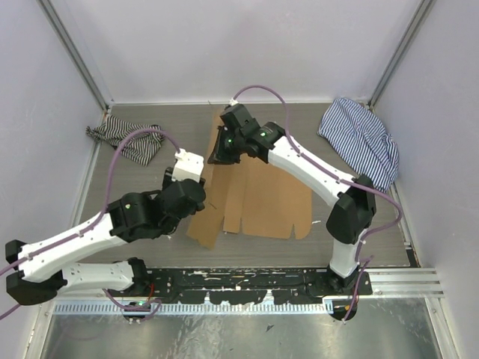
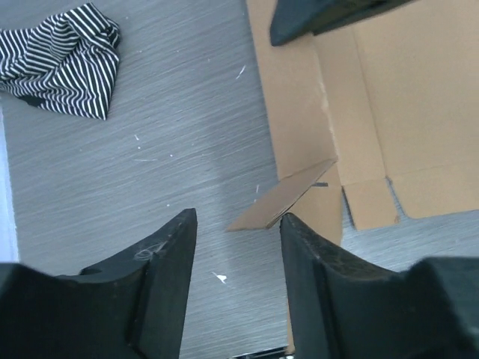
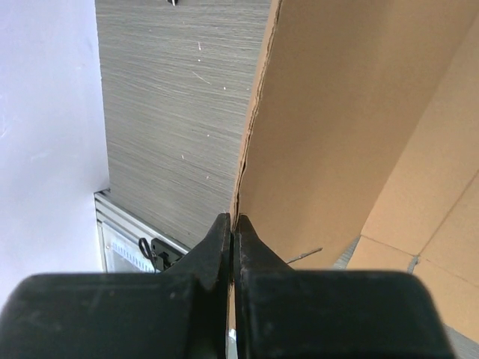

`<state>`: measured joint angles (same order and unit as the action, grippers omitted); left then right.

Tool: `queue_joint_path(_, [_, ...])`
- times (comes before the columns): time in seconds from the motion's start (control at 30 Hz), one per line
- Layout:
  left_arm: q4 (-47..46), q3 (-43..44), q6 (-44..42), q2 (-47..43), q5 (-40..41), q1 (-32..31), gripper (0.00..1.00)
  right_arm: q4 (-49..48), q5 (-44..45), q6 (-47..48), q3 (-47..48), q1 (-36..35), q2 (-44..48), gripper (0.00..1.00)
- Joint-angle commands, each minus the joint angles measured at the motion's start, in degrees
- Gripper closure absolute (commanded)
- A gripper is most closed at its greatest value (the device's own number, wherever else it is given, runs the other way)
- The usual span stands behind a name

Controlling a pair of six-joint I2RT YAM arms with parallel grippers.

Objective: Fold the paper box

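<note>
The paper box (image 1: 262, 198) is a flat brown cardboard sheet lying in the middle of the table. Its left panel is tilted up off the surface. My right gripper (image 1: 223, 153) is shut on the upper edge of that raised panel. In the right wrist view the fingertips (image 3: 232, 222) pinch the thin cardboard edge (image 3: 251, 142). My left gripper (image 1: 183, 188) hangs just left of the sheet. It is open in the left wrist view (image 2: 238, 221), with bare table and some cardboard showing between its fingers. A lifted flap corner (image 2: 281, 202) of the paper box (image 2: 419, 97) sits just beyond the right finger.
A dark striped cloth (image 1: 123, 142) lies at the back left, also visible from the left wrist (image 2: 63, 60). A lighter striped cloth (image 1: 363, 138) lies at the back right. White walls enclose the table on three sides, and a metal rail (image 1: 247, 280) runs along the near edge.
</note>
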<state>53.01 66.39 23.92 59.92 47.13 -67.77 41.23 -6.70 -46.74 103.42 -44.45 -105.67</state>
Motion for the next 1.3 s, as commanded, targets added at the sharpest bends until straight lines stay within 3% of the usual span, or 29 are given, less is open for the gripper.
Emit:
queue_joint_path(0.0, [2.4,4.2,3.7,-4.5,3.4,0.1,0.39,-8.1,2.2,2.2,-3.0,0.6,8.1,0.99])
queue_joint_path(0.1, [-1.3,2.8,4.7,-9.8,2.1,0.1,0.31,-14.3,1.6,1.2,-9.7,1.1,13.0,0.99])
queue_joint_path(0.17, [-4.9,-0.1,5.4,-13.6,2.1,0.1,0.15,-19.7,0.3,0.5,-15.5,1.6,16.3,0.99])
queue_joint_path(0.27, [-10.1,-4.0,4.4,-17.3,1.3,0.1,0.10,-28.3,-3.6,-1.1,-25.2,2.9,20.8,0.99])
queue_joint_path(0.53, [-13.1,-5.8,-1.3,-11.0,-8.4,0.1,0.14,-44.9,-16.7,-6.3,-41.1,6.7,25.9,0.99])
queue_joint_path(0.83, [-11.5,-2.2,-12.1,-1.8,-12.8,-0.7,0.14,-48.6,-24.1,-11.4,-41.3,10.2,22.9,0.99])
queue_joint_path(1.27, [-19.5,-5.2,-21.7,5.8,2.6,-7.9,0.08,-49.2,-30.0,-14.0,-39.5,10.8,19.4,0.99])
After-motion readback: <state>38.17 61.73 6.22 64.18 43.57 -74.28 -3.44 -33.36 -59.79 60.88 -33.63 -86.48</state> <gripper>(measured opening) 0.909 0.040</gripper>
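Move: The left gripper has the small front tab of the raised panel just by its right finger, about 2 cm to its right, 1 cm ahead and 2 cm below. The right gripper's tips pinch the same panel's edge some 12 cm ahead of the left gripper and 2 cm to its right. From the right gripper, the lying side strip is about 8 cm back, 4 cm right and 20 cm below, and the large flat panel 8 cm back, 17 cm right, equally low. The tab is 11 cm back and 1 cm left, about level. Lift the left gripper clear of the front tab by about 6 cm while opening it wide, then swing it some 10 cm right and down again, turning clockwise nearly 20 degrees, so the open fingers come astride the panel's near corner. Keep the right gripper shut on the panel edge, carry that edge right and a little back, up and then down again, rolling the hand's left side up about 30 degrees. ##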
